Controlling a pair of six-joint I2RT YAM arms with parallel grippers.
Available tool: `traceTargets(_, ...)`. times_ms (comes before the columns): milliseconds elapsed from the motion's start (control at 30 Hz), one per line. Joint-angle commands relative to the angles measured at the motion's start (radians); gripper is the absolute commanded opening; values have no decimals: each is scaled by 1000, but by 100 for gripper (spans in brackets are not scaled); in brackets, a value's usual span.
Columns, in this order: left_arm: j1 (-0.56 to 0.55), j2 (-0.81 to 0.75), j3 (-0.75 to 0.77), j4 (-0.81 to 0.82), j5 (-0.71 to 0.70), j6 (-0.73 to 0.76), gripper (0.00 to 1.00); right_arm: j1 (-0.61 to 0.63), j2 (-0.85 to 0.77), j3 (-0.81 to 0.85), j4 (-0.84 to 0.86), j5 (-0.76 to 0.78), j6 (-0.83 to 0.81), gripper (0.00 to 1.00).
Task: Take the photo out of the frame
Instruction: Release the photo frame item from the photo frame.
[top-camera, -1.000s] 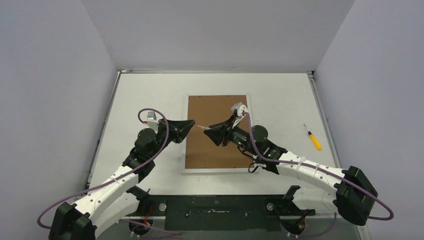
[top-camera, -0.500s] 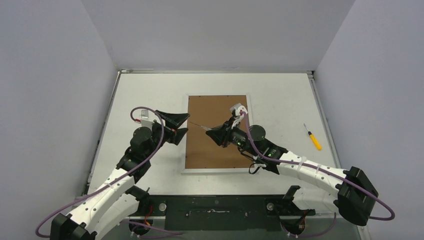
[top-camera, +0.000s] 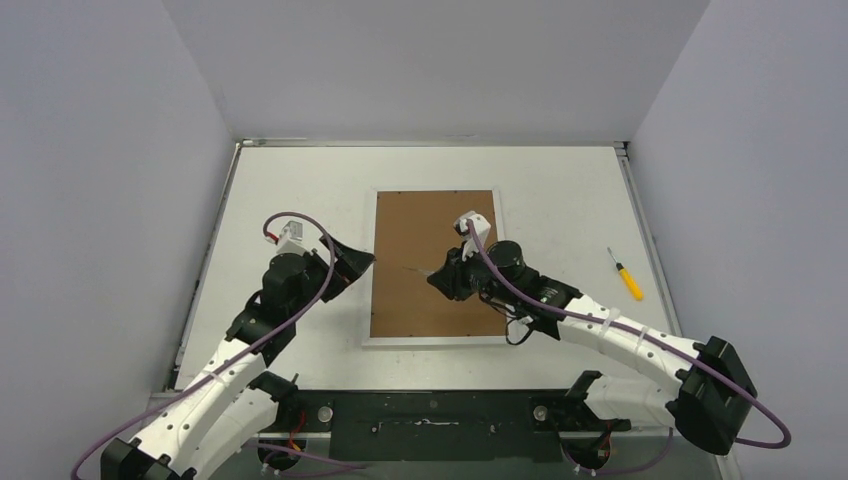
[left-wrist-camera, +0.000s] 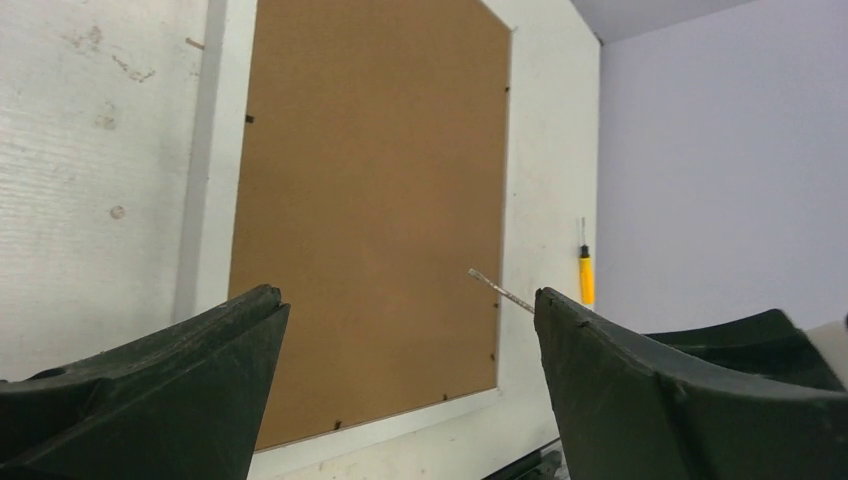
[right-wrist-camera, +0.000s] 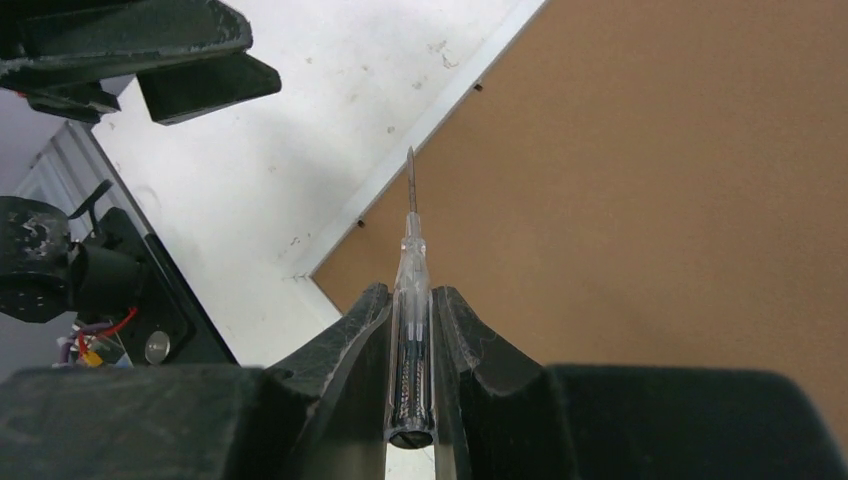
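The frame (top-camera: 425, 225) lies face down on the white table, its brown fibreboard back (left-wrist-camera: 370, 180) up inside a narrow white border. The photo is hidden. My right gripper (top-camera: 438, 278) hovers over the middle of the back (right-wrist-camera: 650, 180), shut on a clear-handled screwdriver (right-wrist-camera: 411, 240). The thin metal tip (top-camera: 414, 268) points left toward the frame's left border. My left gripper (top-camera: 352, 268) stands open and empty just off the frame's left edge. In the left wrist view its jaws (left-wrist-camera: 410, 297) are wide apart, with the screwdriver tip (left-wrist-camera: 500, 290) beyond them.
A yellow-handled screwdriver (top-camera: 628, 275) lies on the table right of the frame, also seen in the left wrist view (left-wrist-camera: 586, 280). Small dark retaining tabs dot the back's edges. Grey walls close the table on three sides.
My left gripper opened, let go of the clear screwdriver's tip and drew back left off the frame. My right gripper closed tighter on the handle and turned with it over the back.
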Motion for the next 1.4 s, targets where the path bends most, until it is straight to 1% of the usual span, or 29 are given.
traceTargets(0, 5, 22, 8, -21, 4, 90, 93, -62, 76, 125, -150, -102, -88, 5)
traceTargets(67, 6, 31, -5, -18, 1, 99, 93, -102, 129, 176, -198, -192, -99, 5)
traceTargets(133, 4, 35, -13, -24, -8, 115, 92, -121, 165, 202, -214, -247, -89, 5)
traceTargets(200, 4, 41, -17, -31, -20, 125, 91, -124, 186, 212, -211, -240, -53, 5)
traceTargets(300, 3, 56, -27, -35, -35, 126, 88, -123, 220, 229, -226, -164, 32, 5)
traceTargets(333, 2, 62, -32, -32, -36, 122, 88, -122, 244, 248, -246, -170, 19, 5)
traceTargets(433, 1, 63, -58, -27, -38, 118, 86, -97, 321, 314, -277, -265, -26, 5)
traceTargets(600, 0, 42, -111, -22, -61, 119, 85, -32, 397, 326, -227, -306, -36, 5)
traceTargets(700, 0, 37, -131, -12, -69, 122, 83, -16, 419, 304, -164, -316, -12, 5)
traceTargets(833, -2, 49, -143, 5, -54, 150, 77, -16, 435, 297, -141, -321, -7, 5)
traceTargets(933, -2, 71, -151, 32, -36, 175, 75, -16, 419, 256, -88, -346, 2, 5)
traceTargets(1067, -3, 127, -154, 74, -21, 187, 71, -24, 373, 142, 61, -382, 21, 5)
traceTargets(1233, -9, 200, -146, 109, -16, 199, 60, -63, 344, -12, 280, -476, 78, 5)
traceTargets(1367, -11, 218, -142, 113, -10, 218, 58, -87, 331, -102, 404, -477, 107, 5)
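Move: Some 14 cm left of the right hand, 3 cm nearer the base and 16 cm below sits the nearest tab on the frame's left side. The frame's near-left corner is about 6 cm nearer than that tab and 1 cm farther left; the brown backing's middle lies roughly 10 cm ahead of the right hand and 1 cm left. From the left hand the tab is about 7 cm back, 2 cm right and 16 cm below. Lowering the clear screwdriver about 10 cm towards the backing by the near-left tab, the right hand keeps its pinch, eases forward, swings left, then draws back and slightly right. It turns some 30 degrees, ending with the blade pointing left and down. The empty left hand sinks about 12 cm towards the frame's left rail, slightly back and left, and partly closes. ##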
